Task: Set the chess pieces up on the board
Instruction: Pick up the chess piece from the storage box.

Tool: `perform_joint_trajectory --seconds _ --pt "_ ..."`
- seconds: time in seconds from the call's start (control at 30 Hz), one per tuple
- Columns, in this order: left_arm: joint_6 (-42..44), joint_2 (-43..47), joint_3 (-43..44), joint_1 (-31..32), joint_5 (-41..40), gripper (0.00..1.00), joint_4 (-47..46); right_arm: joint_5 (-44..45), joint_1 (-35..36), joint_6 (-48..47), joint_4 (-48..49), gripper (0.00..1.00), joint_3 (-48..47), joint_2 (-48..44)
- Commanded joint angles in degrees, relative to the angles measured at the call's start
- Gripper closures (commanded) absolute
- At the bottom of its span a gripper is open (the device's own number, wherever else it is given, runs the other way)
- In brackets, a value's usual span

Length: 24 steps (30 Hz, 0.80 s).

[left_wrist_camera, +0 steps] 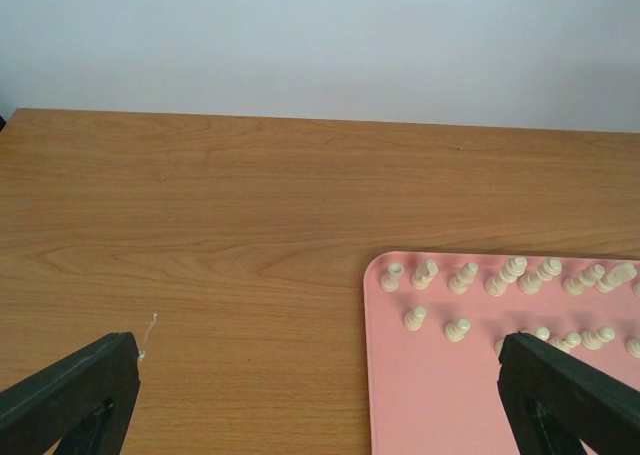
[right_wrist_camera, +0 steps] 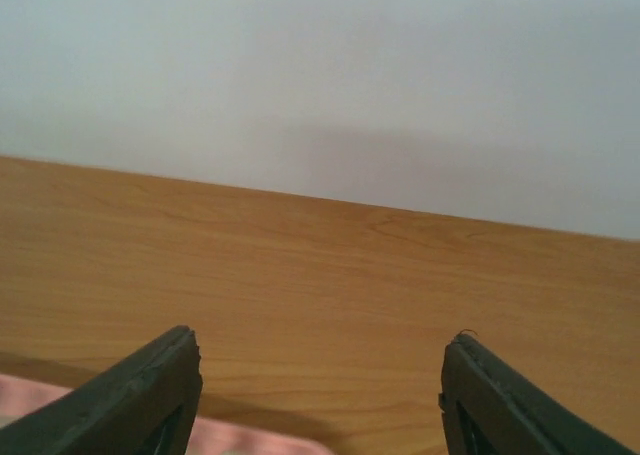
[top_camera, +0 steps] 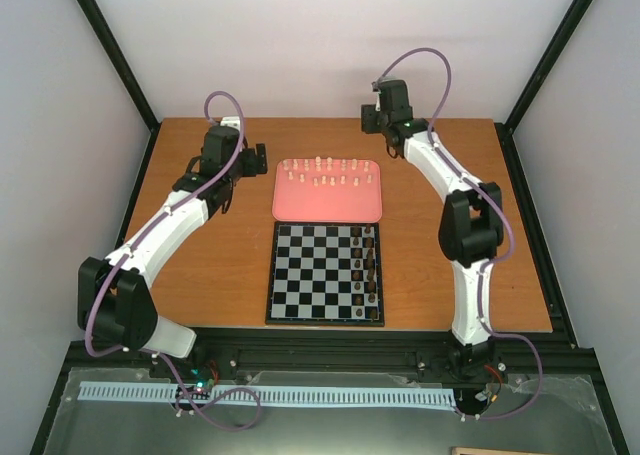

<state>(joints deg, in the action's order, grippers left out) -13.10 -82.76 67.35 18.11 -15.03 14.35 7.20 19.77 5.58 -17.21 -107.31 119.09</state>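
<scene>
Several cream chess pieces (top_camera: 328,175) stand in two loose rows on a pink tray (top_camera: 328,207) behind the board (top_camera: 310,275). My left gripper (top_camera: 250,159) hovers open just left of the tray's far-left corner. In the left wrist view its gripper (left_wrist_camera: 318,353) straddles bare table and the tray corner (left_wrist_camera: 430,395), with the chess pieces (left_wrist_camera: 505,275) ahead to the right. My right gripper (top_camera: 372,117) sits behind the tray's far-right corner. In the right wrist view that gripper (right_wrist_camera: 320,343) is open with nothing between its fingers, over bare wood.
Dark brown pieces (top_camera: 368,265) fill the two right-hand columns of the board. A sliver of the pink tray (right_wrist_camera: 240,439) shows low in the right wrist view. The wall rises close behind the table's far edge (right_wrist_camera: 400,213). Black frame posts border both sides.
</scene>
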Motion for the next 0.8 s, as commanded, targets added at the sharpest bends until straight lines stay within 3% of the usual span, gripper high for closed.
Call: perform_joint_trajectory --seconds 0.0,0.07,0.27,0.57,0.77 --pt "-0.6 1.6 0.2 -0.3 -0.2 0.0 0.4 2.6 -0.5 -0.3 -9.9 0.41 -9.8 9.7" --pt "-0.6 1.0 0.2 -0.3 0.1 0.0 0.1 1.7 -0.5 -0.3 -11.4 0.45 -14.1 13.0" --pt "-0.6 -1.2 0.8 -0.3 -0.4 0.0 0.1 2.0 -0.5 -0.7 -14.5 0.45 -19.4 17.6" --pt "-0.4 -3.1 1.7 -0.3 -0.8 0.0 0.3 1.8 -0.5 -0.5 -15.3 0.44 -10.7 15.1" --pt "-0.5 -2.7 1.6 -0.3 -0.7 0.0 0.5 -0.6 -0.6 -0.2 -16.0 0.5 -9.8 15.3"
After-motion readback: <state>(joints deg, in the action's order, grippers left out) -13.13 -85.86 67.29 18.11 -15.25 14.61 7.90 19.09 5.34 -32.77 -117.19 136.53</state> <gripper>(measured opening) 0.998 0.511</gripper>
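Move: The white piece at the right end of the storage box's back row lies almost under the right hand: about 2 cm ahead, 1 cm left and 21 cm below. The next piece in that row stands about 3 cm to the left of it, and the end piece of the front row some 5 cm nearer the base than it. From the left hand the corner piece is roughly 17 cm ahead, 23 cm to the right and 22 cm below. The corner piece at the box's right end is closed in on from above by the right hand, which sinks about 16 cm, easing forward a few centimetres first and then drawing back as far. Its fingers tip some 20 degrees further down and narrow to about half open, still empty. The open left hand sinks 2.5 cm at its own side. ##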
